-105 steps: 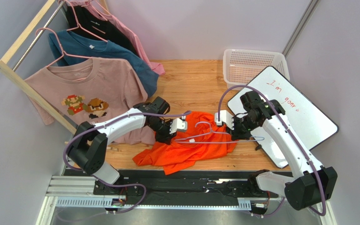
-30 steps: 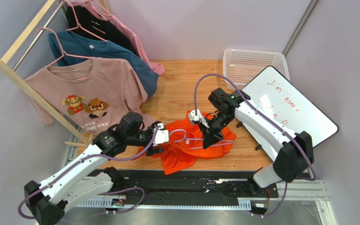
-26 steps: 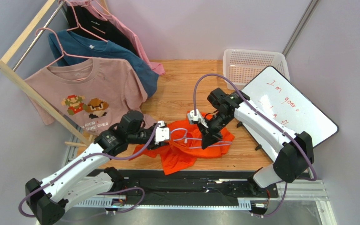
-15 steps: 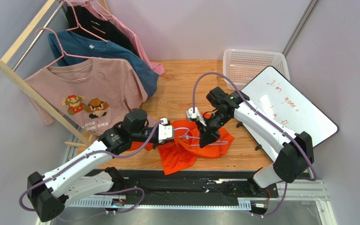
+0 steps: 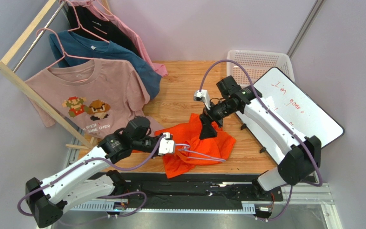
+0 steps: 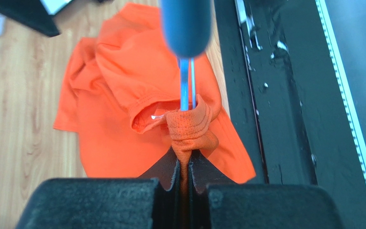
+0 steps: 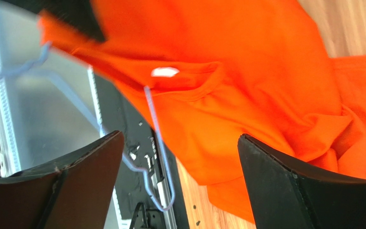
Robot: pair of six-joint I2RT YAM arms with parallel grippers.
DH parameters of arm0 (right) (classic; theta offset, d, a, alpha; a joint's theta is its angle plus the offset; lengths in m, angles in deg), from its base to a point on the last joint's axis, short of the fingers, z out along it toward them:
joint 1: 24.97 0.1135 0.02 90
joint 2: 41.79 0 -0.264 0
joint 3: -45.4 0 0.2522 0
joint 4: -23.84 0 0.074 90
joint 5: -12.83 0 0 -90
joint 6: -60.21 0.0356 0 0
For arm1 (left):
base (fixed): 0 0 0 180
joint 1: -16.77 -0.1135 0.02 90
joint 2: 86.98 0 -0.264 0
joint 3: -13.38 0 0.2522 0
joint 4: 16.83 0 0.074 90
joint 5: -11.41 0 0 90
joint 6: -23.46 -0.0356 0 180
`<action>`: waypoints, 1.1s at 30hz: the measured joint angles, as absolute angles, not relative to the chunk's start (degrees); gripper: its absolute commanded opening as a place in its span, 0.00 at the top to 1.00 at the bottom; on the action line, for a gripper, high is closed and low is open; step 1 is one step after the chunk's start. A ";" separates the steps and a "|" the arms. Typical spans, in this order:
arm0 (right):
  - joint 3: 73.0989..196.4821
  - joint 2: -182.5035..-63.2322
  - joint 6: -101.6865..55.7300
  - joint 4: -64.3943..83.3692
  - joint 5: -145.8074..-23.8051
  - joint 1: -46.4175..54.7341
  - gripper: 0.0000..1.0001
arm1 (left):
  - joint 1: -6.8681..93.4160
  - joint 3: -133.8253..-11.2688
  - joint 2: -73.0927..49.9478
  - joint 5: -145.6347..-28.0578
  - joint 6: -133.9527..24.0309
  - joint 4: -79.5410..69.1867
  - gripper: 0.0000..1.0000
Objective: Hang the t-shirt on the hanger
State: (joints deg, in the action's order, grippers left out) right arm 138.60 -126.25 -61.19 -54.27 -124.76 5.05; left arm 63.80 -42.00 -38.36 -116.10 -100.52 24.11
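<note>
The orange t-shirt (image 5: 197, 140) lies crumpled on the wooden table near the front edge. My left gripper (image 5: 176, 147) is shut on a bunched fold of the t-shirt (image 6: 123, 95), with orange cloth pinched between the jaws. The light-blue wire hanger (image 5: 204, 156) runs from that bunch across the cloth toward the right; the hanger wire (image 6: 186, 90) goes into the pinched fold. My right gripper (image 5: 208, 126) hangs open over the shirt's far edge, holding nothing. Between its jaws I see the t-shirt (image 7: 247, 71), its white neck label (image 7: 165, 72) and one end of the hanger.
A wooden rack at the left holds a pink printed shirt (image 5: 87, 95) and a teal shirt (image 5: 106, 55) on pink hangers. A white basket (image 5: 259, 64) and a whiteboard (image 5: 290, 109) are at the right. The black base rail (image 5: 194, 188) runs along the near edge.
My left gripper has shut on the shirt's fold and drawn it toward the near edge with the hanger. My right gripper has opened, let go and pulled back away from the shirt.
</note>
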 measured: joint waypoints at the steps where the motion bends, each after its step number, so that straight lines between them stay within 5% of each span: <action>1: 138.73 -127.21 -59.11 -52.72 -123.29 5.62 0.07 | 63.93 -42.00 -37.88 -116.06 -101.09 24.76 1.00; 12: 145.04 -144.18 -45.63 -44.53 -96.39 23.08 0.09 | 64.72 -42.00 -37.35 -115.25 -103.14 27.27 1.00; 18: 145.26 -149.31 -45.13 -43.41 -88.45 26.34 0.26 | 64.72 -42.00 -37.88 -113.87 -102.92 27.67 1.00; 21: 144.63 -150.41 -45.50 -43.43 -86.66 26.17 0.50 | 64.72 -42.00 -38.12 -112.78 -102.68 28.15 1.00; 24: 142.79 -149.36 -46.13 -43.81 -85.77 25.79 1.00 | 64.72 -42.00 -39.23 -111.45 -101.78 28.50 1.00; 33: 134.81 -138.10 -45.43 -45.88 -85.37 18.14 1.00 | 62.27 -40.98 -45.02 -106.16 -92.67 27.60 1.00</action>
State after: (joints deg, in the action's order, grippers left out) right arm 134.81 -138.10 -45.43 -45.88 -85.37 18.14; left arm 62.27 -40.98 -45.02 -106.16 -92.67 27.60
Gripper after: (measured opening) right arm 0.004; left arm 0.018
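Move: The collar's right rim, which my open right hand goes for, lies about 14 cm below it, some 4 cm to its left and 3 cm ahead. The hanger's free right end is roughly 10 cm back from that hand, 6 cm to its right and 9 cm lower. From my left hand, which already pinches the collar around the hanger, the rim is about 9 cm ahead, 9 cm right and 10 cm below, and the hanger's right end 20 cm right, 3 cm back and 7 cm below. I sink my right hand about 14 cm onto the t-shirt, swinging first left and a little forward while tipping its fingers some 35 degrees steeper. I shut them on the collar's right rim, then draw it about 6 cm right and up slightly. My left hand keeps its pinch, dips a little, then eases about 3 cm left and turns slightly counter-clockwise. ##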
